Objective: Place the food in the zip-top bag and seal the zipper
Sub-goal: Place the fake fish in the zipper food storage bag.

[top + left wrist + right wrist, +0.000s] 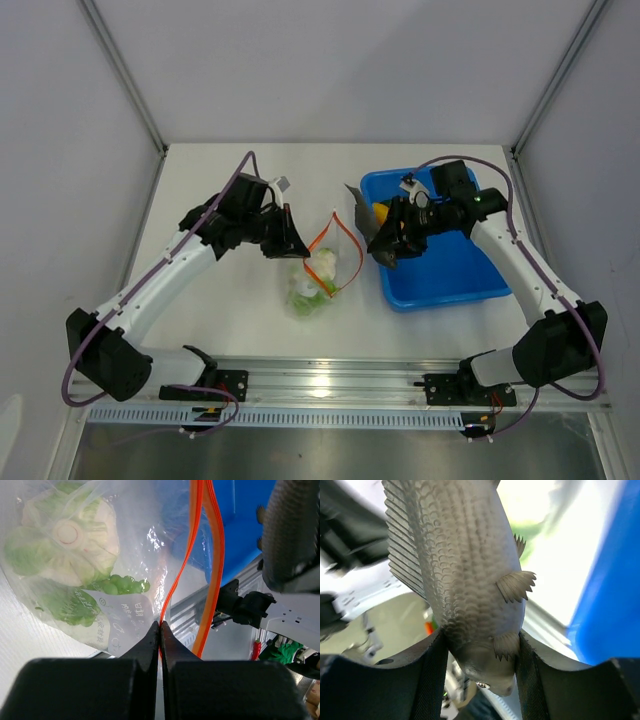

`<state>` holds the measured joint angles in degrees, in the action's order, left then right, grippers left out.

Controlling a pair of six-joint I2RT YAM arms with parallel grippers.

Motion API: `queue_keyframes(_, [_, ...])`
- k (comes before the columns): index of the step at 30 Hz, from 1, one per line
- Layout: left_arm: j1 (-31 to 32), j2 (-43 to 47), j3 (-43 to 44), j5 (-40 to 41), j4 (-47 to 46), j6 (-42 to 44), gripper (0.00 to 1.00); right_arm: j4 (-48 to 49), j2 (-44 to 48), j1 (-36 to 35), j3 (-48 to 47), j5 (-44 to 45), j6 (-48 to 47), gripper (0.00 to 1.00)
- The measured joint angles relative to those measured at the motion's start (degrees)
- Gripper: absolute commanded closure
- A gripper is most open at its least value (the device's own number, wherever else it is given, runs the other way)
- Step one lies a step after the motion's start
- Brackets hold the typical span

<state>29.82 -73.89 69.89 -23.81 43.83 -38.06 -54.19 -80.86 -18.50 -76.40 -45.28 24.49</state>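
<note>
The clear zip-top bag (312, 290) lies at the table's middle with white and green food (65, 545) inside. Its orange zipper (330, 250) stands open in a loop. My left gripper (296, 247) is shut on the near strip of the zipper (192, 545), pinched at the tips of my left gripper (160, 626). My right gripper (385, 250) hovers just right of the bag's mouth, shut on the grey fish (460, 565), gripped near its head by that same gripper (480, 652). The fish's tail (354, 193) points away. A yellow-orange piece (380, 212) lies in the tray.
The blue tray (450, 270) sits to the right, under my right arm. The aluminium rail (330, 385) runs along the near edge. White walls close in the table on both sides and at the back.
</note>
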Motion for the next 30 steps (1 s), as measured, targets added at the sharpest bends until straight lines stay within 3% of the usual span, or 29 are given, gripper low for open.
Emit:
queue_keyframes(10, [0.0,-1.84,1.77,-0.39,0.02,0.13,0.99,-6.45,3.41,-4.83,4.7,-6.23,3.67,1.0])
queue_keyframes(18, [0.0,-2.23,1.95,-0.35,-0.04,0.61,0.99,-20.0,2.99,-5.44,-0.92,6.86,-2.4,1.0])
queue_keyframes(23, [0.04,-2.19,1.88,-0.39,-1.01,0.57,0.99,-21.42,0.68,-7.52,-7.08,12.26,-3.52,1.0])
queue_keyframes(30, [0.57,-2.16,1.18,-0.39,-2.16,0.59,0.99,-21.88,-4.44,-16.87,-11.47,18.12,-2.51,1.0])
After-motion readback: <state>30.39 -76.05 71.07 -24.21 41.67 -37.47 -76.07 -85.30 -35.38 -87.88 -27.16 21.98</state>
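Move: The right hand holds the fake fish by the head end; the open mouth of the zipper food storage bag lies about 13 cm to its left, 1 cm ahead and 5 cm lower. The cauliflower in the bag is some 17 cm left, 4 cm ahead and 16 cm below; the blue bin's middle is about 17 cm right, 15 cm ahead and 19 cm down. The left hand pinches the bag's rim, the mouth's middle being 8 cm to its right, level fore and aft, 4 cm lower. Right hand draws back about 7 cm, tipping some 20 degrees downward, bringing the held fish's tail to the bag mouth. ##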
